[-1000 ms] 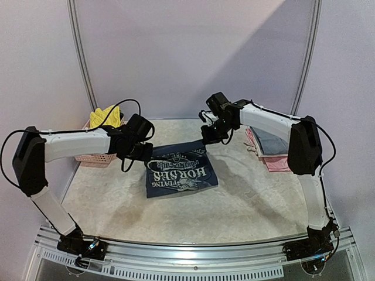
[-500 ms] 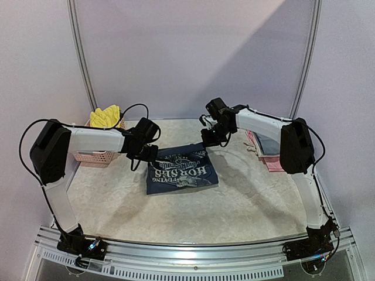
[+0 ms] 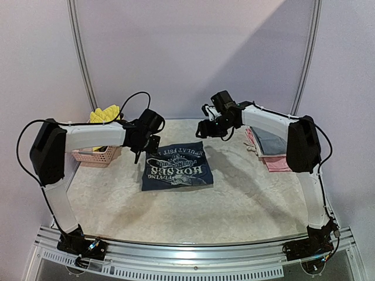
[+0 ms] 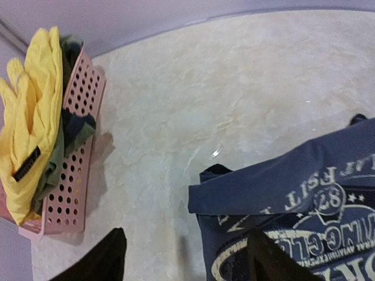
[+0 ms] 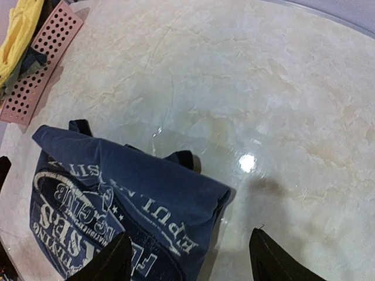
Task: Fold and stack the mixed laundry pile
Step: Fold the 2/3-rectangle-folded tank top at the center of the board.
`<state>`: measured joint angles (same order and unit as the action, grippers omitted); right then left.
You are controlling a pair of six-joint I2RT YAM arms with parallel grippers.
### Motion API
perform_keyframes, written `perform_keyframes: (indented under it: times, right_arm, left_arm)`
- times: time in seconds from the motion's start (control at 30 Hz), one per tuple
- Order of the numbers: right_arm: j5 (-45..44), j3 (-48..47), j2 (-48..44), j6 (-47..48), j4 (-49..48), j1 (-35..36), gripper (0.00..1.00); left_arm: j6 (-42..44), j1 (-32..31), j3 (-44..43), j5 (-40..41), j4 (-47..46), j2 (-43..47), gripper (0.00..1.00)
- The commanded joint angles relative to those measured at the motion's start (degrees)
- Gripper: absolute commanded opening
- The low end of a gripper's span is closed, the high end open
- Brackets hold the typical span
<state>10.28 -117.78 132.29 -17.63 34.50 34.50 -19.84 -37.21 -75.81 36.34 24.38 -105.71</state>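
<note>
A navy blue top (image 3: 177, 168) with white lettering lies folded flat in the middle of the table, also seen as the navy top (image 4: 293, 193) and the navy top (image 5: 129, 187). My left gripper (image 3: 153, 140) hovers open just above its far left corner, and in its own view the left gripper (image 4: 187, 263) holds nothing. My right gripper (image 3: 205, 127) hangs open over the far right corner. The right gripper (image 5: 190, 260) is empty too. A yellow garment (image 3: 104, 114) drapes over the basket. Folded grey and pink pieces (image 3: 270, 147) are stacked at the right.
A pink lattice basket (image 3: 94, 156) stands at the table's back left, and the basket (image 4: 76, 152) holds the yellow garment (image 4: 29, 134) and darker cloth. Flat pale walls close off the back and sides. The basket (image 5: 41, 58) shows far left.
Both grippers have opened and let go of the navy top's far edge, then lifted slightly away. The top now lies squarer and flatter on the table.
</note>
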Motion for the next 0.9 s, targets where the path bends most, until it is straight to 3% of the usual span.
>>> perform_keyframes:
  times: [0.0,0.17,0.27,0.43,0.87]
  right_arm:
    - [4.5,10.6,-10.8,0.0,-6.3,1.0,0.7]
    - [14.4,20.9,-16.3,0.2,-12.8,2.9,0.54]
    - [19.7,19.4,-14.0,0.9,-12.9,3.9,0.39]
    - [24.3,14.5,-6.4,0.1,-13.0,4.2,0.24]
    - [29.7,-7.7,14.7,-1.0,-7.1,0.0,0.15]
  left_arm:
    - [-1.0,-3.8,4.2,-3.7,2.1,7.2,0.64]
    - [-2.8,-6.4,9.8,-12.9,-1.1,10.9,0.46]
    - [-3.8,-7.3,12.8,-18.6,-5.2,11.4,0.37]
    - [-5.5,-7.4,16.6,-23.3,-10.8,9.0,0.27]
    - [-8.3,-7.4,24.6,-22.3,-15.9,4.6,0.21]
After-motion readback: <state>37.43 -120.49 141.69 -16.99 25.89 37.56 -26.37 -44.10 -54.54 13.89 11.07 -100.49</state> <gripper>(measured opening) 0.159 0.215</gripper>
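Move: The tank top lies in a flat folded panel; its middle is about 12 cm to the left hand's right, 4 cm back and 10 cm below. The pink basket stands some 20 cm to that hand's left, 5 cm farther out and 6 cm lower. From the right hand, the panel's middle is roughly 11 cm back, 9 cm left and 10 cm down, its puffed far fold about 4 cm back, 9 cm left and 8 cm down. Arcing back off the far fold, both hands lift a few centimetres, then sink over the tank top as their wide-open fingers draw mostly shut. The left ends about 10 cm back, 9 cm lower and 6 cm right, low above the print's near-left part, turned clockwise; the right swings 9 cm left, back then partly forward again, turning some 20 degrees counter-clockwise towards the far fold. ##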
